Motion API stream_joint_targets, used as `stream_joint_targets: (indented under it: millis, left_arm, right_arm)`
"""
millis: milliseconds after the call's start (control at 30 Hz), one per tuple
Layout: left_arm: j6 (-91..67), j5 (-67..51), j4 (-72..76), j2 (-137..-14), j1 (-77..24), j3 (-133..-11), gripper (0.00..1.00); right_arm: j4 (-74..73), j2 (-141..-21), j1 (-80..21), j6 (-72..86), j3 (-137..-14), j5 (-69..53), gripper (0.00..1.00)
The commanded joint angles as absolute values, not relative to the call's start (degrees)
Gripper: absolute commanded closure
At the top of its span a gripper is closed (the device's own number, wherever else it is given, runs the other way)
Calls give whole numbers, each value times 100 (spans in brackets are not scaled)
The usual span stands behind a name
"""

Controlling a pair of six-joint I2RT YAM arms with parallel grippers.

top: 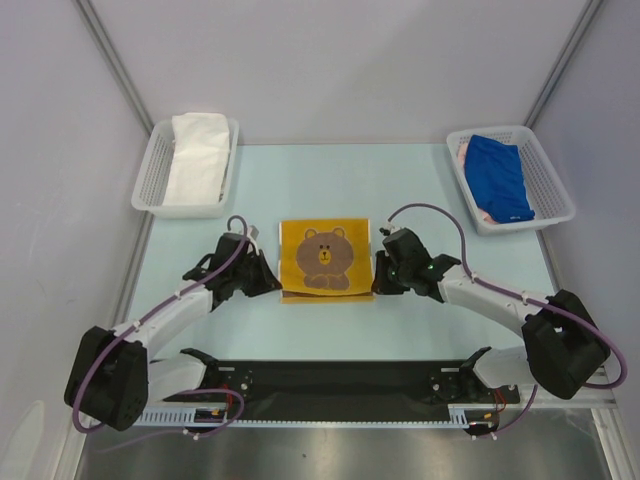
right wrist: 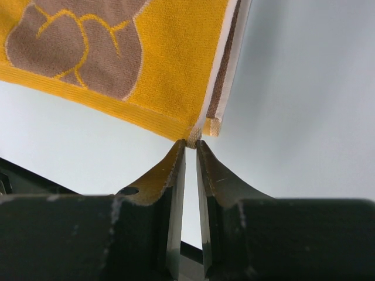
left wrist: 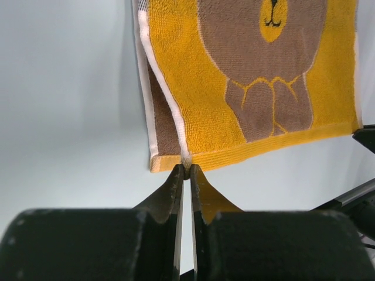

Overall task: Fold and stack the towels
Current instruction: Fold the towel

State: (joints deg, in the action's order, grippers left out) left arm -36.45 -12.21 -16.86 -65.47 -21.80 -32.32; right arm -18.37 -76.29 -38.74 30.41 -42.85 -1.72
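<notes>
A yellow towel with a brown bear (top: 320,258) lies folded in two layers on the pale table between my arms. My left gripper (top: 277,283) is shut on its near left corner; in the left wrist view the tips (left wrist: 187,170) pinch the white hem of the towel (left wrist: 246,76). Over on the other side, my right gripper (top: 377,285) is shut on the near right corner, its tips (right wrist: 191,142) pinching the hem of the towel (right wrist: 164,64). A white towel (top: 197,158) lies in the left basket. A blue towel (top: 500,178) lies over a pink one (top: 463,153) in the right basket.
White mesh baskets stand at the back left (top: 146,185) and back right (top: 557,190). A black rail (top: 340,385) with the arm bases runs along the near edge. Grey walls close in the sides and back.
</notes>
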Motion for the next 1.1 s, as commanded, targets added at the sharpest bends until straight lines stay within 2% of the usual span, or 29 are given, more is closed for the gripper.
stream_joint_targets:
  millis: [0,533,667,767,800,833,867,900,967,1067]
  left_arm:
    - [-3639,-1283,-1512,-6477,-2215,-3024,90]
    - [-3762,-1538,-642,-7400,-2215,-2452,90]
    - [-3709,-1521,-807,-7313,-2215,-2574,87]
    - [-3552,-1371,-1202,-7146,-2206,-2811,78]
    - [-3507,-1345,-1308,-7102,-2206,-2882,72]
    - [-3455,-1327,-1449,-7058,-2206,-2952,66]
    - [-3358,-1284,-1720,-6901,-2206,-3092,54]
    - [-3305,-1144,-1862,-6769,-2206,-3163,52]
    - [-3226,-950,-2230,-6383,-2189,-3443,49]
    - [-3251,-931,-2303,-6258,-2101,-4057,49]
  right_arm:
    - [-1784,-7550,-3929,3103,-4157,-105,82]
    - [-1152,-8068,-3938,3147,-3648,-386,82]
    - [-1178,-8025,-3938,3120,-3621,-413,79]
    - [-1335,-7867,-3894,3050,-3700,-387,68]
    - [-1397,-7831,-3876,3024,-3752,-395,58]
    - [-1563,-7779,-3806,3006,-3796,-422,54]
    - [-1651,-7613,-3762,2988,-3910,-448,46]
    - [-1852,-7524,-3710,2971,-3972,-457,36]
    - [-1986,-7183,-3490,2936,-4112,-571,34]
    - [-1882,-6988,-3148,2944,-4464,-878,34]
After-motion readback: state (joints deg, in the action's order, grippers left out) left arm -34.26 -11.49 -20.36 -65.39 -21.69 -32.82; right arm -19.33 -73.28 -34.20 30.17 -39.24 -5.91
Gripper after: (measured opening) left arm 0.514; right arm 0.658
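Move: The yellow bear towel lies folded, its top layer's two near corners already pinched and held some 5 cm up. The lower layer's left near corner is about 2 cm back from the left hand, 1 cm left and 5 cm below; its right near corner sits about 2 cm back from the right hand, 1 cm right and equally low. The bear's middle lies 7 cm ahead of both hands, 10 cm right of the left and 11 cm left of the right. The top layer's near edge is lowered by both hands together, about 5 cm down and 2 cm back, onto the lower layer's near corners. The fingers, still pinching until then, open and let go of both corners; the empty hands then rise about 4 cm with a little forward motion, the right one also edging rightward. ##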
